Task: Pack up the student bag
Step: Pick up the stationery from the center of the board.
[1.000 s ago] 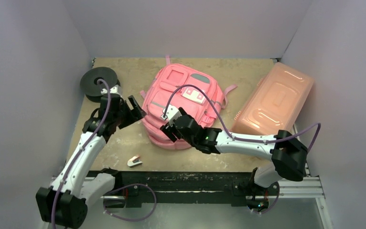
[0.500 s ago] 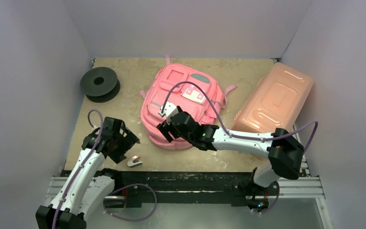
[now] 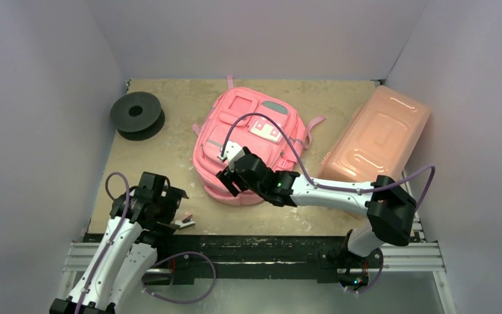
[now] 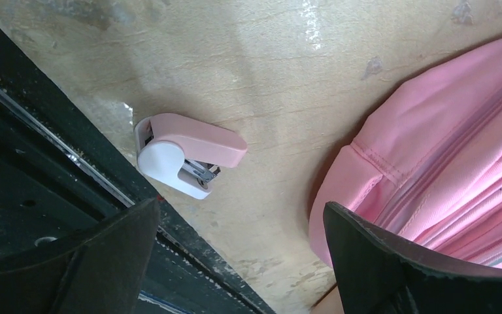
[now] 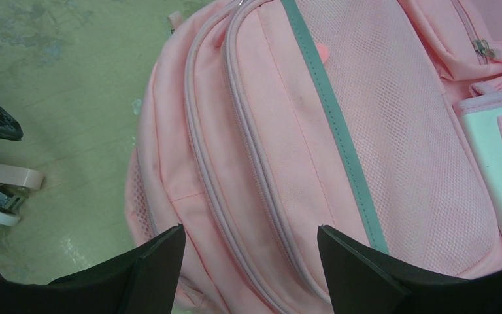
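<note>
The student bag point(image 3: 248, 131), a pink fabric backpack, lies flat mid-table with its front up. Its zips run shut across the fabric point(image 5: 261, 157) beside a grey-green stripe point(image 5: 340, 131) and a white clasp patch point(image 5: 497, 144). My right gripper point(image 3: 227, 182) hovers open over the bag's near end point(image 5: 250, 235), nothing between its fingers. A small pink and white stapler point(image 4: 189, 154) lies by the table's front edge point(image 3: 184, 222). My left gripper point(image 3: 173, 212) hangs open just above and beside it point(image 4: 240, 216), holding nothing.
A black spool point(image 3: 136, 114) sits at the back left. A rigid salmon-pink box point(image 3: 376, 137) with a lid lies along the right wall. The black rail point(image 4: 52, 196) of the table's front edge runs right under my left gripper.
My left arm has swung from the spool at the back left down to the front edge by the stapler, its jaws opening wider. The right gripper barely shifted over the bag.
</note>
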`<state>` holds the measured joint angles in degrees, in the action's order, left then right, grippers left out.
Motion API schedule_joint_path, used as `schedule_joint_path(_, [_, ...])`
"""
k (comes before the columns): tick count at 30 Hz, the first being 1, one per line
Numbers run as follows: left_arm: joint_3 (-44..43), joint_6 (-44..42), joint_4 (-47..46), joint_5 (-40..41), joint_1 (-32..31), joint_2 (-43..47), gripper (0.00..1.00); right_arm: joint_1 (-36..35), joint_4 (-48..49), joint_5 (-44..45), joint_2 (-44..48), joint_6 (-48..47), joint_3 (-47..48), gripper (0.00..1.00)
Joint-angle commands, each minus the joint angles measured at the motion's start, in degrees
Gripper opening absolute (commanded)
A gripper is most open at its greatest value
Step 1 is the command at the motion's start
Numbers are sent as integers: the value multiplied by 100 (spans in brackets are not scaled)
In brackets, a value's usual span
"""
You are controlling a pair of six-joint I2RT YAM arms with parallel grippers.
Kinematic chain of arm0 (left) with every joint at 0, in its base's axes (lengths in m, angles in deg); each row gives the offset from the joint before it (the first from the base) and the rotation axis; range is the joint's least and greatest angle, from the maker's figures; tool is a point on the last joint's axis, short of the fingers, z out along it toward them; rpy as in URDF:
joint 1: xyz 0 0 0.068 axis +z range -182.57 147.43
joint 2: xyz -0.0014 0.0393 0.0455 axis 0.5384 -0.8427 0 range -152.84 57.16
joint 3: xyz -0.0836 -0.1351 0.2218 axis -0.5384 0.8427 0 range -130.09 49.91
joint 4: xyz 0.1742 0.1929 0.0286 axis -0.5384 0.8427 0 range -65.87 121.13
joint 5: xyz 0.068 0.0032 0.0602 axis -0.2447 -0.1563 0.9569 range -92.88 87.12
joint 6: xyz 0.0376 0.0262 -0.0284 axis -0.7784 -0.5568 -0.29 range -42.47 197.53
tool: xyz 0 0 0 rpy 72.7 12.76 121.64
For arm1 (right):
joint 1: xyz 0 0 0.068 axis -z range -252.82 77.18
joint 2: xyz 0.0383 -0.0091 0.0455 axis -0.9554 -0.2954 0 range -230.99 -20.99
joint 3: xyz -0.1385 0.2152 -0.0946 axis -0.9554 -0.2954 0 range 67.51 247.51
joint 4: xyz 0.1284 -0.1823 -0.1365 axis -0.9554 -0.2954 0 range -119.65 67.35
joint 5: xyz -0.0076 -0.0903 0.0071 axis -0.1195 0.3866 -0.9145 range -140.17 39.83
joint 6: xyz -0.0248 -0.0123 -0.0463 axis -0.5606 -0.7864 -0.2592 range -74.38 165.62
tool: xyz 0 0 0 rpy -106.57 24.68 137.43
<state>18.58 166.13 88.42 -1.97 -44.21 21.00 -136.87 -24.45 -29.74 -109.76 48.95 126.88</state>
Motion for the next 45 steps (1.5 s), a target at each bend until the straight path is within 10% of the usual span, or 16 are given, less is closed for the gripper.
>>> schedule_joint_path(1, [39, 700, 472, -478, 39, -279, 96, 20, 88, 93, 160, -61, -43, 78])
schedule_joint_path(18, [122, 938, -344, -269, 278, -1929, 95, 18, 163, 56, 327, -183, -187, 78])
schedule_joint_path(29, [162, 794, -805, 196, 408, -2268, 64, 16, 163, -38, 270, -209, -101, 77])
schedule_joint_path(42, [191, 57, -1315, -382, 416, -2839, 58, 16, 17, -126, 205, -180, 94, 78])
schedule_joint_path(45, [246, -30, -1493, -468, 409, -2838, 41, 13, -13, -69, 139, -159, 153, 77])
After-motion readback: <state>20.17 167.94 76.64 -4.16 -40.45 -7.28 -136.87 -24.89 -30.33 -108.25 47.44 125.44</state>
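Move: The stapler lies almost straight below the open left hand, about 6 cm down and perhaps 1 cm back towards the base. From that hand the pink backpack's middle is about 20 cm ahead and 19 cm to the right, a couple of centimetres lower. The black spool stands some 29 cm ahead and 14 cm to the left, about 4 cm below. From the right hand the stapler is roughly 14 cm to the left, 9 cm back and 14 cm down. The left fingers end up on both sides of the stapler's hinge end, pinching it low over the table. To get there the hand sinks about 6 cm, edging slightly back and right first, then left and finally forward. The wrist tips some 20 degrees so the fingers point straight down, and the fingers, wide open at the start, close to about half in the later part. ##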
